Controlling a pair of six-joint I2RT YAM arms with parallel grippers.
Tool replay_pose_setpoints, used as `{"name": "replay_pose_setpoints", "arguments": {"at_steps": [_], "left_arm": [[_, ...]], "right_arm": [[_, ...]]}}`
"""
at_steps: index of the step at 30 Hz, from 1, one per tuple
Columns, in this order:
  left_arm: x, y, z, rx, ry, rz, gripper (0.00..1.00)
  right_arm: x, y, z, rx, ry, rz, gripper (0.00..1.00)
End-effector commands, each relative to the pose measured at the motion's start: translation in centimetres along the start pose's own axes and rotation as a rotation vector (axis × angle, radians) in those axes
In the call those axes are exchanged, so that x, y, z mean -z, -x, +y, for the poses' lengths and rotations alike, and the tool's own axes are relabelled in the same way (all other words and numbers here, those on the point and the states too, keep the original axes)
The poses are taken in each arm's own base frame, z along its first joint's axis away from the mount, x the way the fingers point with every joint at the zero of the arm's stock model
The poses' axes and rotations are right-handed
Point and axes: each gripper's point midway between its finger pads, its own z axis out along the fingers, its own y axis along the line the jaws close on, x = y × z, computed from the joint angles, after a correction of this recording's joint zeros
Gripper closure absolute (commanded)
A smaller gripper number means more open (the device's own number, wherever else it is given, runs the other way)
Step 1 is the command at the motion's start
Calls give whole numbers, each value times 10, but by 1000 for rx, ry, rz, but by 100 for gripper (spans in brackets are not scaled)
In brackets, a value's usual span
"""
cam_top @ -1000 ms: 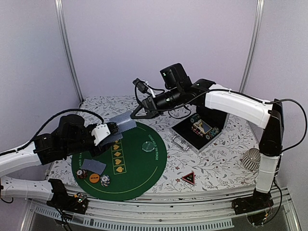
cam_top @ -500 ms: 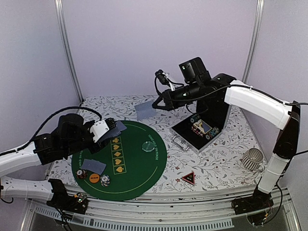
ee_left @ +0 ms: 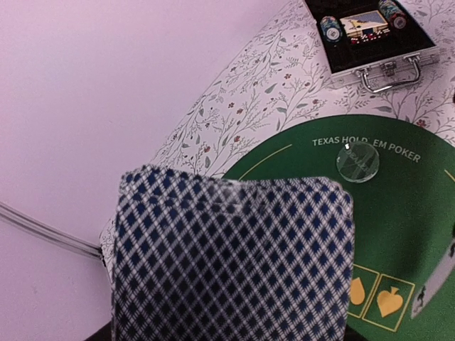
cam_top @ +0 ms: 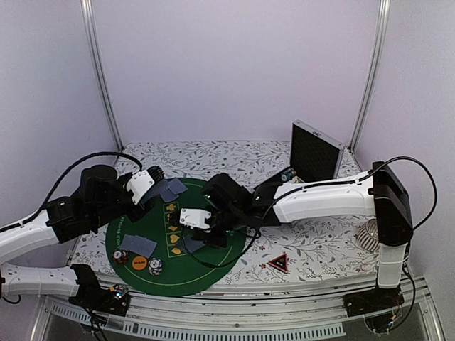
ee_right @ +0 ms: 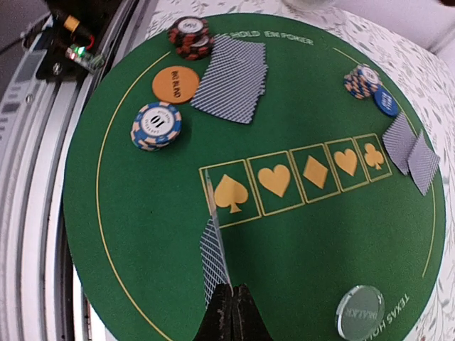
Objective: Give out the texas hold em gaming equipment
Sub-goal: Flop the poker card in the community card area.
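My left gripper (cam_top: 161, 190) holds a deck of blue-backed playing cards (cam_top: 170, 189) over the green mat's far left edge. That deck (ee_left: 231, 259) fills the lower middle of the left wrist view and hides the fingers. My right gripper (ee_right: 233, 288) is shut on a single card (ee_right: 213, 259), seen edge-on, low over the mat beside the spade box (ee_right: 231, 193). In the top view this gripper (cam_top: 192, 234) is at the mat's centre. Two cards (ee_right: 231, 78), an orange disc (ee_right: 175, 83) and chip stacks (ee_right: 156, 126) lie at one seat. More chips (ee_right: 362, 80) and cards (ee_right: 411, 150) lie at another. A clear disc (ee_right: 359, 312) lies near my right gripper.
The round green mat (cam_top: 213, 266) covers the table's left half. An open chip case (ee_left: 370, 32) stands at the back right, its lid (cam_top: 316, 150) upright. A red-black triangle token (cam_top: 278, 262) and a white ribbed cup (cam_top: 371, 234) are on the right.
My right arm has swung down from high at the back to the middle of the mat, carrying one card. The left gripper with the deck has barely shifted.
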Motion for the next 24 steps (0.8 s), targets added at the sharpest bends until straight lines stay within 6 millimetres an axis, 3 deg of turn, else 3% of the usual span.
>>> {"name": "replay_pose_setpoints", "arguments": {"at_steps": [1, 5, 7, 13, 20, 24], "left_arm": [[6, 15, 15, 48, 36, -61, 43], [5, 15, 15, 48, 33, -62, 43], [4, 15, 14, 47, 29, -62, 43], [3, 14, 13, 47, 23, -61, 43], [0, 14, 11, 48, 13, -56, 43], [0, 14, 11, 47, 10, -58, 43]], "right_arm": [[-24, 20, 12, 348, -22, -96, 98], [-23, 35, 33, 480, 9, -188, 98], [-19, 33, 50, 565, 43, -243, 98], [-11, -20, 100, 947, 130, -361, 98], [-18, -41, 112, 1102, 169, -366, 98], [-15, -25, 115, 1190, 136, -434, 98]]}}
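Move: My right hand already pinches a single card, hanging back-side up about 12 cm above the mat. The spade square, nearest of the community squares, lies some 4 cm ahead and 8 cm left; the mat's near edge is about 7 cm back, the blue-white chips 15 cm left and 1 cm back, the dealer button 16 cm ahead and 4 cm right. From my left hand the spade square is about 3 cm back, 7 cm right and 21 cm down. I draw my right hand back about 10 cm and down 7 cm, to low over the mat's near edge, away from the spade square, veering a little left and then back right on the way. My wrist swings round some 60 degrees, mostly counter-clockwise, turning the card over while the shut fingers keep their pinch. My left hand stays put, still holding the deck. ##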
